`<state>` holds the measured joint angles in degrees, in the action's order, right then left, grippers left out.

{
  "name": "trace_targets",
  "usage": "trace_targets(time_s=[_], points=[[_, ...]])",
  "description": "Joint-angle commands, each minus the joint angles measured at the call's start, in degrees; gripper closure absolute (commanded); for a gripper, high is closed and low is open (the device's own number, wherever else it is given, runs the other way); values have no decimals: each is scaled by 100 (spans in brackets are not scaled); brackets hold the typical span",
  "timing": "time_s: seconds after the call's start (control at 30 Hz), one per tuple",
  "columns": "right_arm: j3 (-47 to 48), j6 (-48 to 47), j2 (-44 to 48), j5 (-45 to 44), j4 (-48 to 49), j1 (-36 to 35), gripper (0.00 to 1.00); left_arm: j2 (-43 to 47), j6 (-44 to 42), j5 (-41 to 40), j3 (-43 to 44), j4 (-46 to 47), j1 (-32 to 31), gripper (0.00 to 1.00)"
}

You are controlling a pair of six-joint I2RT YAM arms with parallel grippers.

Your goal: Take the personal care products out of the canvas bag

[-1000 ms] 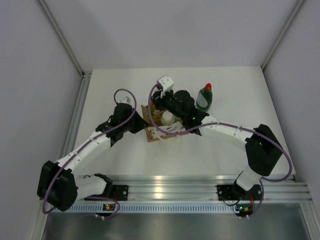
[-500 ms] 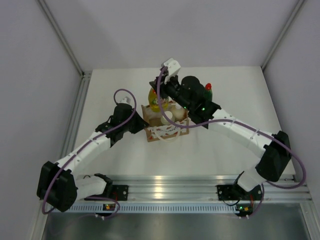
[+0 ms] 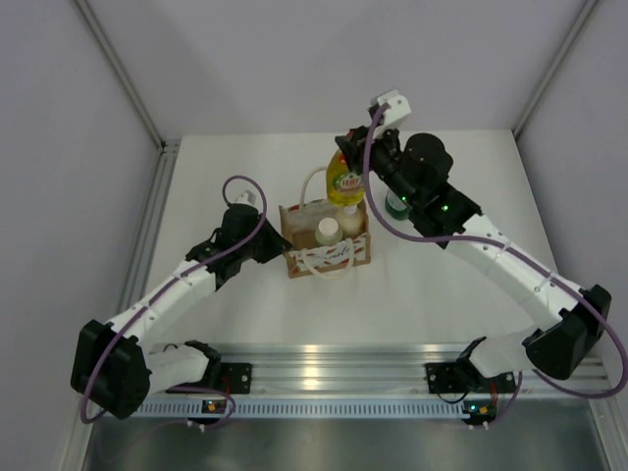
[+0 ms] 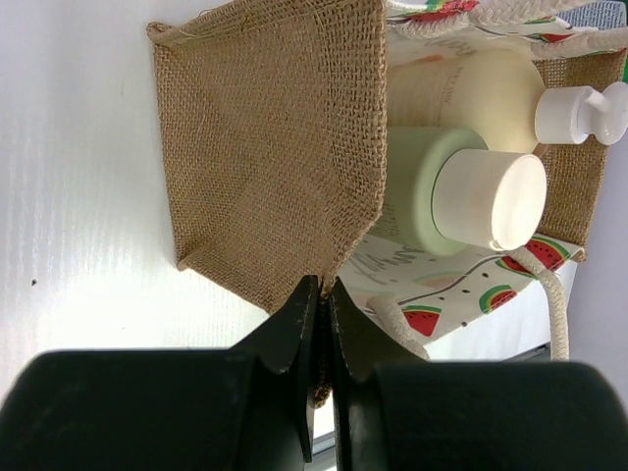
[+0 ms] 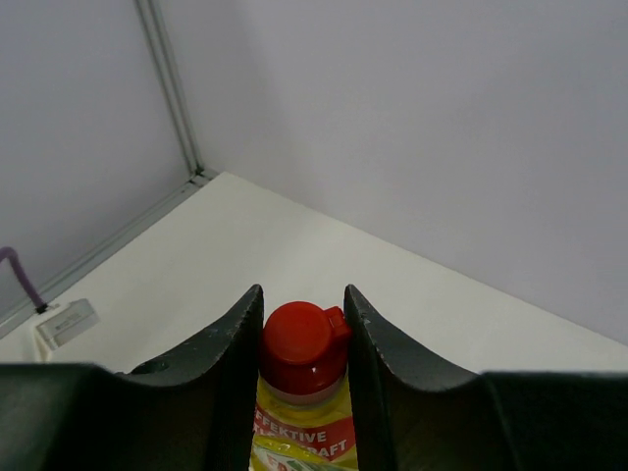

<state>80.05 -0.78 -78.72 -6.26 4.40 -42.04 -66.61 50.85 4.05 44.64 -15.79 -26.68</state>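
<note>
The tan canvas bag (image 3: 326, 238) stands mid-table. My left gripper (image 4: 324, 294) is shut on the bag's burlap rim (image 4: 294, 147) at its left side. Inside the bag I see the pale greenish cylinder with white cap (image 4: 461, 191) and the cream pump bottle (image 4: 500, 93). My right gripper (image 5: 302, 319) is shut on the red cap of the yellow bottle (image 5: 299, 432), which hangs lifted above the bag's far side (image 3: 343, 180). The dark green bottle (image 3: 395, 203) stands on the table to the right, mostly hidden behind my right arm.
White table (image 3: 245, 177) with grey walls and metal corner posts at the far left (image 3: 157, 137) and right. An aluminium rail (image 3: 324, 368) runs along the near edge. A cream rope handle (image 3: 314, 177) loops up at the bag's far side.
My right gripper has risen and moved right, drawing the yellow bottle up out of the bag. My left gripper has stayed clamped on the bag's rim.
</note>
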Motion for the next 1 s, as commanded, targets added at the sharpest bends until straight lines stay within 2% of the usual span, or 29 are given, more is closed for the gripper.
trace_targets(time_s=[0.0, 0.33, 0.67, 0.8, 0.97], points=[[397, 271, 647, -366, 474, 442, 100, 227, -31, 34, 18, 173, -4, 92], [-700, 297, 1490, -929, 298, 1488, 100, 175, 4, 52, 62, 182, -4, 92], [-1571, 631, 1763, -1009, 482, 2796, 100, 131, -31, 78, 80, 173, -4, 92], [-2176, 780, 1737, -1044, 1105, 3140, 100, 122, -58, 104, 80, 173, -4, 92], [-2661, 605, 1421, -851, 2325, 3395, 100, 131, -93, 113, 80, 173, -4, 92]])
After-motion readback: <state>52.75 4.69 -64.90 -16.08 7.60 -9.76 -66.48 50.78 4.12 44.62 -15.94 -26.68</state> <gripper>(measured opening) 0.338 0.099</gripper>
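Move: The yellow bottle hangs by its red cap from my right hand, bound for the open table about 28 cm to the right, 8 cm farther out and some 41 cm below. The green bottle stands roughly 11 cm ahead, 13 cm right and 32 cm below; the canvas bag is level fore and aft, about 5 cm left and 35 cm below. From my left hand, that open spot is about 15 cm ahead, 42 cm right and 15 cm below. I swing the yellow bottle in my right hand about 27 cm to the right, away from above the bag and past the green bottle, holding height at first, then sinking some 12 cm as I near the free table. My wrist turns about 40 degrees clockwise, ending tipped slightly down, and my fingers keep their pinch on the red cap. ##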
